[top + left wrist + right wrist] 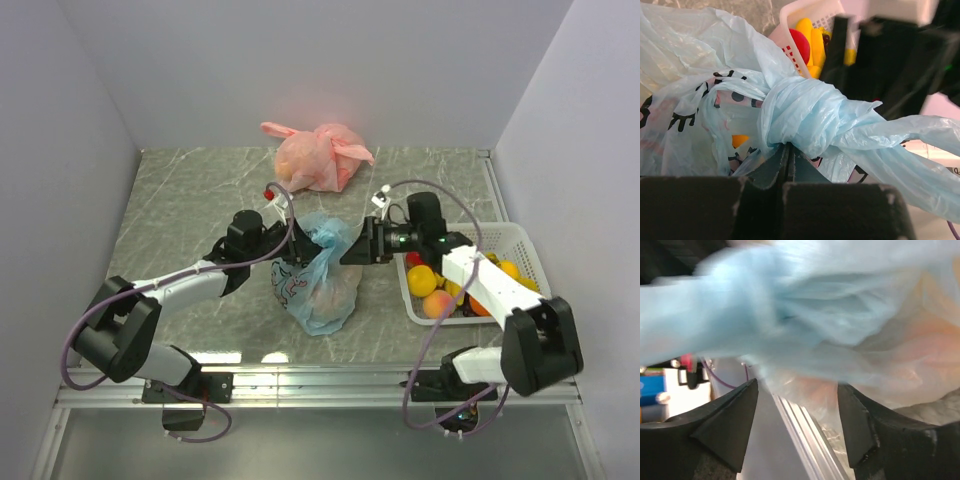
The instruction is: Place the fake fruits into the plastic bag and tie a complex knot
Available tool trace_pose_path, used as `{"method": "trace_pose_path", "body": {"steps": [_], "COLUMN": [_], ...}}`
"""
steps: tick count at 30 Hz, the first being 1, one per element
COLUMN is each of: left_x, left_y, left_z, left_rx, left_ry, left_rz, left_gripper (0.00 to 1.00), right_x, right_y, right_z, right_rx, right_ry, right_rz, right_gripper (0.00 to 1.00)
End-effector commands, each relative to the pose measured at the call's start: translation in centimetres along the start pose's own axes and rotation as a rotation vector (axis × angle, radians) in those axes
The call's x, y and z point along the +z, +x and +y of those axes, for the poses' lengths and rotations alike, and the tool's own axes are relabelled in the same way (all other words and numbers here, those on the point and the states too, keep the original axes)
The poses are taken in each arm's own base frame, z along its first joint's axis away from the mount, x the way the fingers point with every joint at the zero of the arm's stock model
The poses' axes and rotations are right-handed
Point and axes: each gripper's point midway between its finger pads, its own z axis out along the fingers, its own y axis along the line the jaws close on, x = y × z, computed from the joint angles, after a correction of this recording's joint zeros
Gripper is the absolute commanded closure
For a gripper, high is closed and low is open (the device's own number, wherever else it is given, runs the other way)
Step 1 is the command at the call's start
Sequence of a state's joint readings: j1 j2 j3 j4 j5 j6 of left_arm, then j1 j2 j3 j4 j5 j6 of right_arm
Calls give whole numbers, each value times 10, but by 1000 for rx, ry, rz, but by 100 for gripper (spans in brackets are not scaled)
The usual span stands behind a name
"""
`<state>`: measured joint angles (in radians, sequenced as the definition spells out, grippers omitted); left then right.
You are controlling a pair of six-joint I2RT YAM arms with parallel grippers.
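The light-blue plastic bag (322, 285) lies mid-table between both arms, its handles twisted into a thick knot (800, 112). An orange fruit (740, 140) shows through its film. My left gripper (787, 148) is shut, with bag film pinched at its tips just below the knot. From the right, my right gripper (797, 385) stands open close against the blurred blue handle bundle (790, 315), gripping nothing. More fake fruits lie in the white basket (520, 240): a yellow one (421, 280), a peach one (438, 303) and a red one (800, 45).
A knotted pink-orange bag (315, 155) sits at the back of the table. A small red cap sits on the cable clip of my left wrist. The basket stands under my right forearm (490, 285). Grey walls close in on three sides, and a metal rail (320, 380) runs along the near edge.
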<state>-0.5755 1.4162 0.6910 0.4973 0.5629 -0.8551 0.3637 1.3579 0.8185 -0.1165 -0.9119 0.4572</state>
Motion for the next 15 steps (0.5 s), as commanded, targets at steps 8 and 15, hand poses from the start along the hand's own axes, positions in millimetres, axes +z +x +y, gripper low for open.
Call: {"method": "trace_pose_path", "body": {"steps": [8,15], "left_x": [-2,1], "left_y": [-2,-2], "left_z": [-19,-20], "left_rx": [62,66], "left_ry": [91,104], "left_rz": [5,18], "left_gripper": [100,100], "right_x": [-30,2], "right_y": [-56,-55], "right_z": [40,10], "right_rx": [-225,-216], "right_ry": [-20,67], "right_rz": [-217,-177], "right_gripper": [64,67]}}
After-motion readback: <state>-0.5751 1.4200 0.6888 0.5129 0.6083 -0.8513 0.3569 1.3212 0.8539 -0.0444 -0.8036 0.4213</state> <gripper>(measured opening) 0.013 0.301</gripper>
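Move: The blue bag's twisted knot lies about 5 cm to the right hand's left, some 3 cm ahead and 2 cm higher. The fruit-filled bag body hangs about 7 cm left, roughly level fore and aft and 11 cm below. The fruit basket is 29 cm right, 4 cm ahead, 14 cm lower. From the left hand, already pinching its base, the knot is 2 cm ahead, 2 cm right and 1 cm up. Right hand rises 6 cm, then moves 3 cm forward while sinking 4, fingers half closing; left keeps its pinch. ##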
